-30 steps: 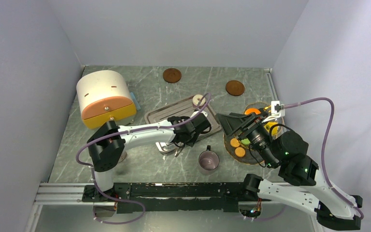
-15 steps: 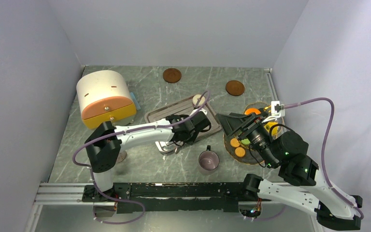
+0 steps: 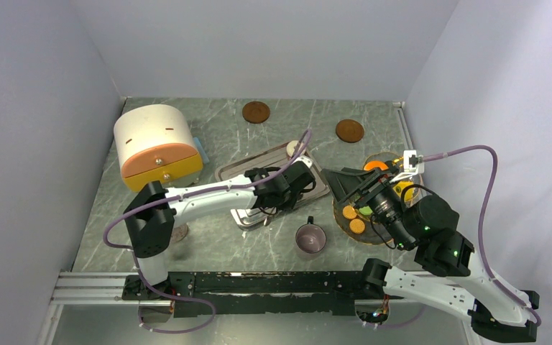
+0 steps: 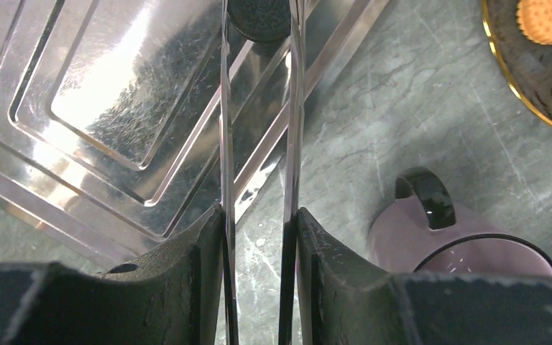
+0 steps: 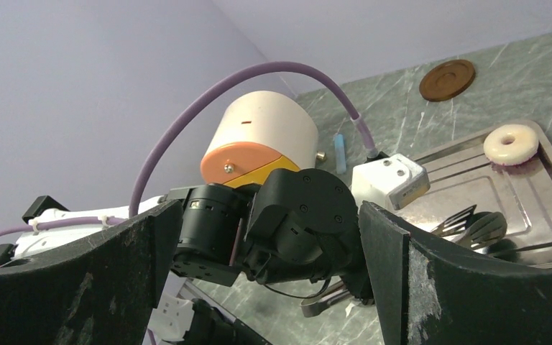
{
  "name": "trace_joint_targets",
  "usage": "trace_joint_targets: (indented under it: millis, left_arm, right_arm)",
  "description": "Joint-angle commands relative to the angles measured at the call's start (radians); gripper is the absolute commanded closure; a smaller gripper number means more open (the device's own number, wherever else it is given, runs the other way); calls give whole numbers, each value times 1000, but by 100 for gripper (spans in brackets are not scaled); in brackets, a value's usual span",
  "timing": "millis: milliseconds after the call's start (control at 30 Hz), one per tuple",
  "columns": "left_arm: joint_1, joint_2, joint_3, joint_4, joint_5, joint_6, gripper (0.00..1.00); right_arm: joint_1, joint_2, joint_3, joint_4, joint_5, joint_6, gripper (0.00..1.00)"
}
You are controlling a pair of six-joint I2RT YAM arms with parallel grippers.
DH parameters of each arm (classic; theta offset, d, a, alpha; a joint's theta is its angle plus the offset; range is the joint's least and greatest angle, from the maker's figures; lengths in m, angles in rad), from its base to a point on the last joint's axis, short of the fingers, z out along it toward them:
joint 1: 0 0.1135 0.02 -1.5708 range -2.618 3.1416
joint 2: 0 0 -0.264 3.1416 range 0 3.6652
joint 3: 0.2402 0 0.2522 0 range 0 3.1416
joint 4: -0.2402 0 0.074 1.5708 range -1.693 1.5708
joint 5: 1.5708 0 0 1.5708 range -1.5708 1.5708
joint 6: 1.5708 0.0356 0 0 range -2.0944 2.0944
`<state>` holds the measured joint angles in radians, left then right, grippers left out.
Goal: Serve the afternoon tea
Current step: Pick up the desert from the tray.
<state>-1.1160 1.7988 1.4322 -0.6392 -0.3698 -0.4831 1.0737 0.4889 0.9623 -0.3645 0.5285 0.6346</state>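
My left gripper [image 3: 277, 205] [image 4: 259, 215] is shut on a pair of metal tongs [image 4: 226, 144]. The tong tips pinch a black round treat [image 4: 259, 18] over the steel tray [image 3: 233, 172] [image 4: 100, 86]. A cream ring [image 3: 295, 149] [image 5: 510, 144] lies at the tray's far corner. The pinkish mug [image 3: 310, 238] [image 4: 467, 237] stands just right of the left gripper, handle toward the tray. Orange treats [image 3: 350, 213] [image 4: 550, 18] lie on a gold-rimmed plate [image 3: 339, 223]. My right gripper [image 3: 345, 187] [image 5: 269, 237] hangs open above that plate, holding nothing.
A cream and orange rounded bin [image 3: 157, 147] stands at the back left, a blue item [image 3: 200, 149] beside it. Two brown coasters [image 3: 256, 111] [image 3: 349, 130] lie near the back wall. Orange and yellow items [image 3: 384, 165] sit behind the plate by the right wall.
My left gripper has shifted slightly toward the back over the tray, carrying the tongs and black treat. The right arm has not moved.
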Motion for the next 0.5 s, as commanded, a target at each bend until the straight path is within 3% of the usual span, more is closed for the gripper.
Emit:
trace_joint_targets:
  millis: [0,467]
  left_arm:
    - [-21,-35,52,74,41,25,59]
    - [-85,45,145,145,114,43,60]
  right_arm:
    - [3,-13,-4,16,19,-4,3]
    - [3,-21,-2,9,24,-6,3]
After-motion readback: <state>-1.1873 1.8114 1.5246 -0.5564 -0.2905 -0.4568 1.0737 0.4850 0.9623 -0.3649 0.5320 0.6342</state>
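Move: The left hand holds the tongs with the black cookie already clear of the tray. The plate with the two orange biscuits is centred roughly 27 cm to its right, 1 cm ahead and 9 cm below; the biscuits sit at that plate's left part, about 22 cm right of the hand and 1 cm back. The mug stands some 9 cm right and 8 cm back, the tray's middle about 10 cm ahead and 1 cm left. From the idle right hand the plate lies roughly 15 cm right, 8 cm ahead and 38 cm down. Carry the cookie from the tray towards the plate with the orange biscuits: swing the left gripper about 6 cm right, gaining speed, while raising it some 3.5 cm and drawing it back a little. Keep the tongs squeezed on the cookie, and let the wrist turn clockwise and tip its fingers out to the right, about 10 degrees each. ##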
